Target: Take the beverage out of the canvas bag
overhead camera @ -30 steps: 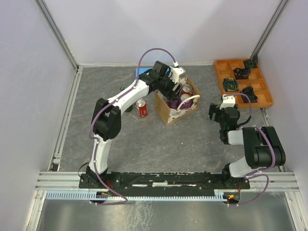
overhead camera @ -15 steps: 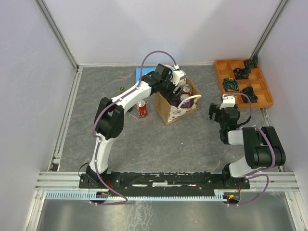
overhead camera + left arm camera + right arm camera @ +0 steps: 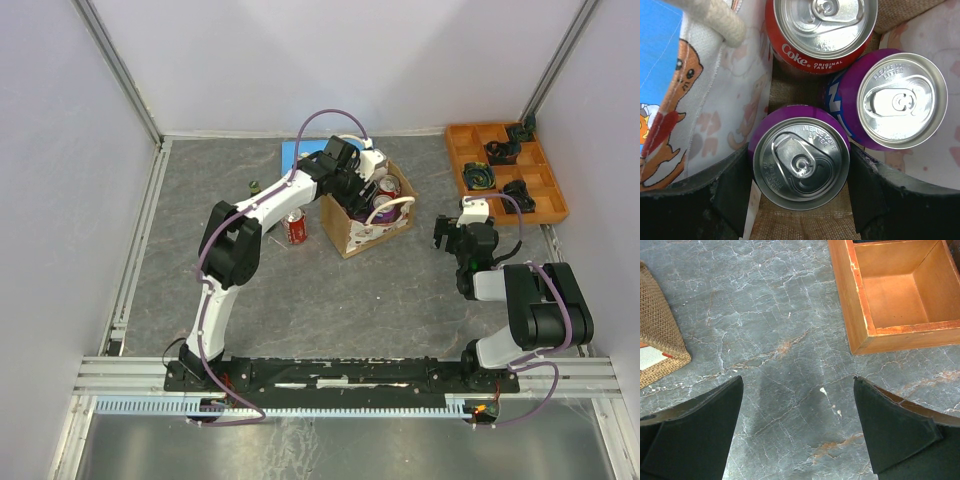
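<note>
The canvas bag point(image 3: 348, 236) stands open at the table's middle, with a white rope handle point(image 3: 715, 20). Inside stand a red Coke can point(image 3: 822, 30) and two purple cans. My left gripper point(image 3: 800, 165) is down inside the bag, and its black fingers point(image 3: 730, 190) press against both sides of the nearer purple can point(image 3: 790, 145). The other purple can point(image 3: 900, 100) stands beside it, untouched. In the top view the left gripper point(image 3: 368, 190) sits over the bag's mouth. My right gripper point(image 3: 797, 385) is open and empty above bare table, right of the bag point(image 3: 657, 335).
Another red Coke can point(image 3: 293, 227) stands on the table left of the bag. A flat blue picture book point(image 3: 298, 152) lies behind the bag. An orange compartment tray point(image 3: 452, 150) with dark parts sits at the back right, and its corner point(image 3: 860, 305) is near the right gripper.
My left arm has reached forward and lowered its gripper deeper into the bag, around the purple can. The right arm has not moved.
</note>
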Available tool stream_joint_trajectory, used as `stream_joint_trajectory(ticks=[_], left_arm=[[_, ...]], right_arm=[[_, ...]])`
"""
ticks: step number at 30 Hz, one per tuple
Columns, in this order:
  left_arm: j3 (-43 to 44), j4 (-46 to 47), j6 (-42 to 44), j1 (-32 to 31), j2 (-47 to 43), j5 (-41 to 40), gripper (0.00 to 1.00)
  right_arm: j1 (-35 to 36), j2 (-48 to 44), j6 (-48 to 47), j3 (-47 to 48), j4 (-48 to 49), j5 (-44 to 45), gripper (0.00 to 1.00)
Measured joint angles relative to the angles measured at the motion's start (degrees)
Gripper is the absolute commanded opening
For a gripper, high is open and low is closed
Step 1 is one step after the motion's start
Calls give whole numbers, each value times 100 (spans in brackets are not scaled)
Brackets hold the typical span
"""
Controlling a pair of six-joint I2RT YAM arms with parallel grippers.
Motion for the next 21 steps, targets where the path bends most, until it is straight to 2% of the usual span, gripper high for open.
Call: stream_joint_trajectory(ticks=[10,13,21], left_arm=[[22,-177,0,2,-232,-15,3],[262,-341,0,2,-374,-42,3],[662,-310,-4,39,-1338,-199,3]], right_arm=[[2,-2,0,0,0,-2,99],[0,0,0,0,0,-2,99],[0,0,0,0,0,0,99]])
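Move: The purple can is already between my left fingers, its middle some 2 cm below their grip, still down in the canvas bag. Of my left hand, the Coke in the bag stands about 6 cm to the right and 3 cm farther out, the other purple can about 6 cm right and 2 cm nearer. The red can on the table is roughly 16 cm left and 5 cm back. From my right hand, the held can lies about 24 cm left and 6 cm ahead. Keeping the purple can pinched by its sides, my left hand draws it almost straight up through the bag's mouth, away from the two cans beside it. I ease off slowly, then speed up, rising some 16 cm and still climbing, while my fingertips tip up by about 15 degrees. ##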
